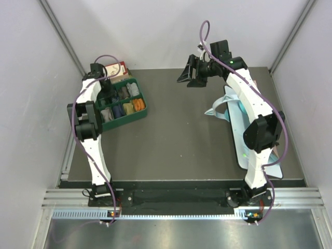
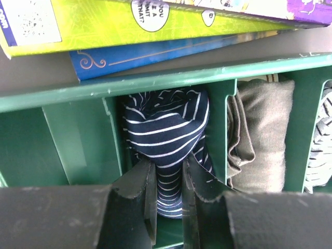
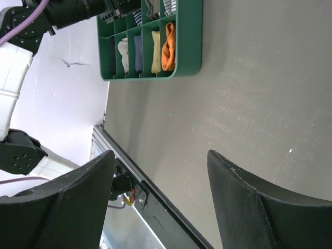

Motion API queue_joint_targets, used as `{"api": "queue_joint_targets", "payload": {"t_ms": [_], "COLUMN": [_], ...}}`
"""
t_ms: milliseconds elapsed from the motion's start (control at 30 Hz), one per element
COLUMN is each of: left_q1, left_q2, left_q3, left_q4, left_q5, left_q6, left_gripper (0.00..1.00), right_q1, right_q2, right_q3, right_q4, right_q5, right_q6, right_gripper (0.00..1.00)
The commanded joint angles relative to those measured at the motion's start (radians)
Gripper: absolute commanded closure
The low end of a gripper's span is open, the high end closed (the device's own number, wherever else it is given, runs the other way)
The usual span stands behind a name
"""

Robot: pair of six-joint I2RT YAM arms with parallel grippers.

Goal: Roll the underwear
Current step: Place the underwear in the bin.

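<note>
The dark blue underwear with thin white stripes (image 2: 166, 129) sits bunched in a back compartment of the green tray (image 2: 155, 83). My left gripper (image 2: 168, 194) reaches into that compartment and is shut on the lower part of the striped underwear. In the top view the left gripper (image 1: 106, 94) is over the tray (image 1: 144, 111) at the table's back left. My right gripper (image 1: 191, 76) hangs open and empty above the back middle of the table; its wrist view shows the open jaws (image 3: 161, 155) over bare table. I cannot pick out the black underwear.
Books (image 2: 155, 21) lie just behind the tray. An olive cloth (image 2: 262, 135) fills the compartment to the right, and other rolled cloths, one orange (image 1: 138, 105), fill the front row. Light blue and white items (image 1: 228, 111) lie under the right arm.
</note>
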State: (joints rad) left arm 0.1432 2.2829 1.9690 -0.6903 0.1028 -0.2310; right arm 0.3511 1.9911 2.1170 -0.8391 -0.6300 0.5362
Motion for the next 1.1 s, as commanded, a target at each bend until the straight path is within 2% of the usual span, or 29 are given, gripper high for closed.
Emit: {"api": "queue_joint_targets", "payload": {"t_ms": [0, 67, 100, 167, 200, 267, 333, 400, 433, 533, 733, 833, 1067], "left_q1": [0.015, 0.013, 0.015, 0.015, 0.015, 0.013, 0.013, 0.013, 0.012, 0.010, -0.013, -0.046, -0.188], "left_q2": [0.023, 0.015, 0.004, -0.010, -0.022, -0.033, -0.056, -0.088, -0.101, -0.177, -0.381, -0.488, -0.727], "left_q3": [0.063, 0.088, 0.090, 0.088, 0.088, 0.088, 0.088, 0.082, 0.068, 0.013, -0.155, -0.252, -0.465], "left_q4": [-0.138, -0.141, -0.140, -0.130, -0.130, -0.130, -0.135, -0.135, -0.130, -0.083, 0.090, 0.191, 0.328], "left_q5": [-0.026, -0.012, 0.000, 0.021, 0.032, 0.022, 0.009, 0.002, 0.000, 0.008, 0.008, -0.011, -0.119], "left_q6": [-0.022, -0.022, -0.024, -0.021, -0.015, -0.005, 0.001, 0.001, -0.001, -0.013, -0.048, -0.038, -0.050], "left_gripper": [0.70, 0.62, 0.54, 0.49, 0.43, 0.38, 0.27, 0.21, 0.13, 0.04, 0.01, 0.01, 0.01], "right_q1": [0.000, 0.000, 0.000, 0.000, 0.000, 0.000, -0.001, -0.001, -0.001, -0.001, -0.001, 0.000, 0.002], "right_q2": [-0.026, -0.026, -0.026, -0.023, -0.025, -0.025, -0.025, -0.023, -0.025, -0.035, -0.104, -0.187, -0.380], "right_q3": [0.034, 0.035, 0.037, 0.037, 0.038, 0.040, 0.044, 0.051, 0.051, 0.046, -0.043, -0.138, -0.455], "right_q4": [0.012, 0.017, 0.018, 0.021, 0.023, 0.028, 0.032, 0.035, 0.037, 0.046, 0.098, 0.147, 0.382], "right_q5": [-0.008, -0.011, -0.013, -0.020, -0.022, -0.022, -0.022, -0.016, -0.011, 0.015, 0.084, 0.147, 0.286], "right_q6": [-0.019, -0.021, -0.021, -0.025, -0.024, -0.033, -0.042, -0.053, -0.062, -0.093, -0.153, -0.183, -0.205], "right_gripper": [0.29, 0.29, 0.29, 0.29, 0.29, 0.28, 0.28, 0.28, 0.28, 0.28, 0.27, 0.27, 0.27]}}
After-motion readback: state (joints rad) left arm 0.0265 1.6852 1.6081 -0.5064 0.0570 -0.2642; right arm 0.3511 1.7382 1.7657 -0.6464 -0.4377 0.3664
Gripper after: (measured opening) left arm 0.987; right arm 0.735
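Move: The left hand still grips the striped underwear roll down in the bin's far row; the roll's middle is about 1 cm ahead of this hand and 2 cm below. From the left hand, the brown roll lies roughly 6 cm right and 2 cm ahead, the navy roll about 7 cm back and 3 cm right, and the game boxes some 12 cm ahead. For the right hand, the striped roll is around 40 cm left, 10 cm ahead and 24 cm below. Straight up at first, by about 5 cm, the left hand opens its fingers wide and lets go of the striped roll; then it climbs faster while easing back and to the right, some 17 cm up in all, its fingertips tilting forward about 20 degrees. Late on, the empty right hand shifts a few centimetres right, away from the bin, turning slightly. ##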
